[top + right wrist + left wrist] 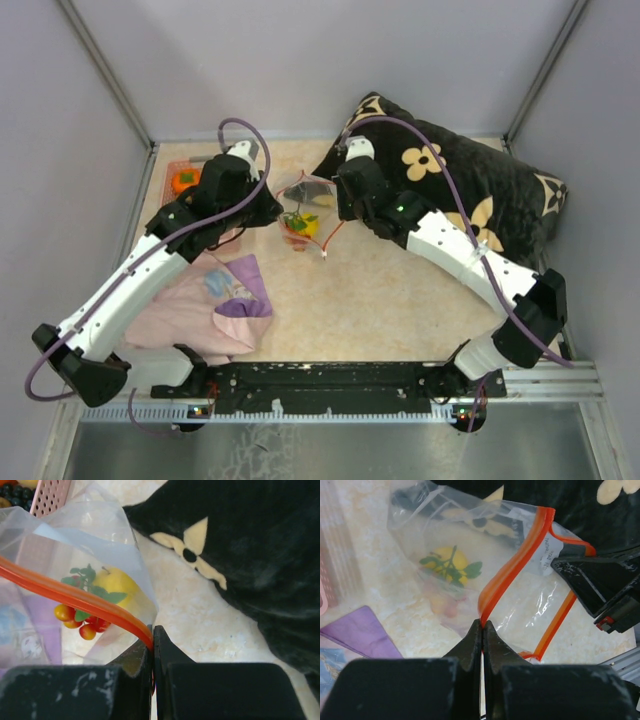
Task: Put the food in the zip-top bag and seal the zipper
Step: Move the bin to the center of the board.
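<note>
The clear zip-top bag [305, 213] hangs open between both grippers over the table. Inside it lie a yellow round fruit with green leaves [445, 561] [118, 584] and small red-orange berries [80, 623]. My left gripper [483, 625] is shut on the orange-red zipper [512, 569] at one side of the mouth. My right gripper [152, 633] is shut on the zipper [65, 593] at the other side; its fingers [592, 582] show in the left wrist view. An orange persimmon [185, 181] and dark grapes [15, 492] sit in the pink basket [176, 168].
A black pillow with cream flowers [470, 190] [250, 555] lies at the back right, close behind my right arm. A pink-purple folded cloth [215, 300] [360, 632] lies at the front left. The pink basket [50, 495] stands left of the bag.
</note>
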`<state>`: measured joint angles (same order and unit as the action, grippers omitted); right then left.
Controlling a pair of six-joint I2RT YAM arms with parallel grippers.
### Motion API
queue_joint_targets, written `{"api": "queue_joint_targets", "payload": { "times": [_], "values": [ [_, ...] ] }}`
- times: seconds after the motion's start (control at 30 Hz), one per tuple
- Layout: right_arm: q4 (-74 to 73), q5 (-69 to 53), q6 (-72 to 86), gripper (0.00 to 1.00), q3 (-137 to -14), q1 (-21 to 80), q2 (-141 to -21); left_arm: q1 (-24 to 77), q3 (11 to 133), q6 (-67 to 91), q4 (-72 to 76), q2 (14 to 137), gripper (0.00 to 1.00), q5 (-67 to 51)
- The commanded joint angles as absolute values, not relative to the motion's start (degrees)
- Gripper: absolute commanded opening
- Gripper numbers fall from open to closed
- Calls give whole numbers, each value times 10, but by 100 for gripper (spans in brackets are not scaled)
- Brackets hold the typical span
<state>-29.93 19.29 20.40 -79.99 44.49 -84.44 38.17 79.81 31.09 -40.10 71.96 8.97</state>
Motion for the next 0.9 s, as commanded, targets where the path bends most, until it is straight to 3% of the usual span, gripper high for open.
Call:
{"api": "queue_joint_targets", "payload": {
  "times": [0.0, 0.1, 0.17, 0.3, 0.5, 0.87],
  "values": [
    [-306, 230, 163, 0, -842, 443, -818, 384, 801, 299, -416, 719, 0, 101],
    [-300, 222, 167, 0, -836, 443, -820, 384, 781, 305, -399, 715, 0, 99],
    [-296, 220, 170, 0, -831, 444, -822, 383, 767, 310, -383, 710, 5, 95],
    [-291, 214, 170, 0, -829, 443, -830, 379, 746, 316, -355, 702, 30, 85],
    [-278, 207, 168, 0, -830, 443, -839, 331, 735, 308, -340, 701, 50, 56],
    [-263, 191, 162, 0, -821, 444, -846, 131, 734, 265, -328, 779, 58, 31]
  ]
}}
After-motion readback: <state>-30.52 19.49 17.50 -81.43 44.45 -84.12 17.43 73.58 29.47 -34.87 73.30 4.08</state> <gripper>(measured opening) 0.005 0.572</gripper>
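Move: The food bin stands about 18 cm to the left of the left hand, some 7 cm farther out and roughly 24 cm below it; this hand still pinches the left side of the bag's orange zipper. The food in the bag hangs about 4 cm to its right, 3 cm ahead and 18 cm below, and the cloth lies some 18 cm left of it and 14 cm nearer the base. From the right hand the bin is about 31 cm left and 4 cm ahead, some 20 cm down. The left hand sinks about 3 cm as its shut fingers spread to a little over half open and let go of the bag's zipper edge, then swings off faster and faster some 10 cm to the left and 6 cm forward towards the bin, turning about 15 degrees counter-clockwise, fingers still open and short of touching the bin. The right hand rises about a centimetre and otherwise stays put, fingers shut on its side of the zipper, keeping the bag held. ##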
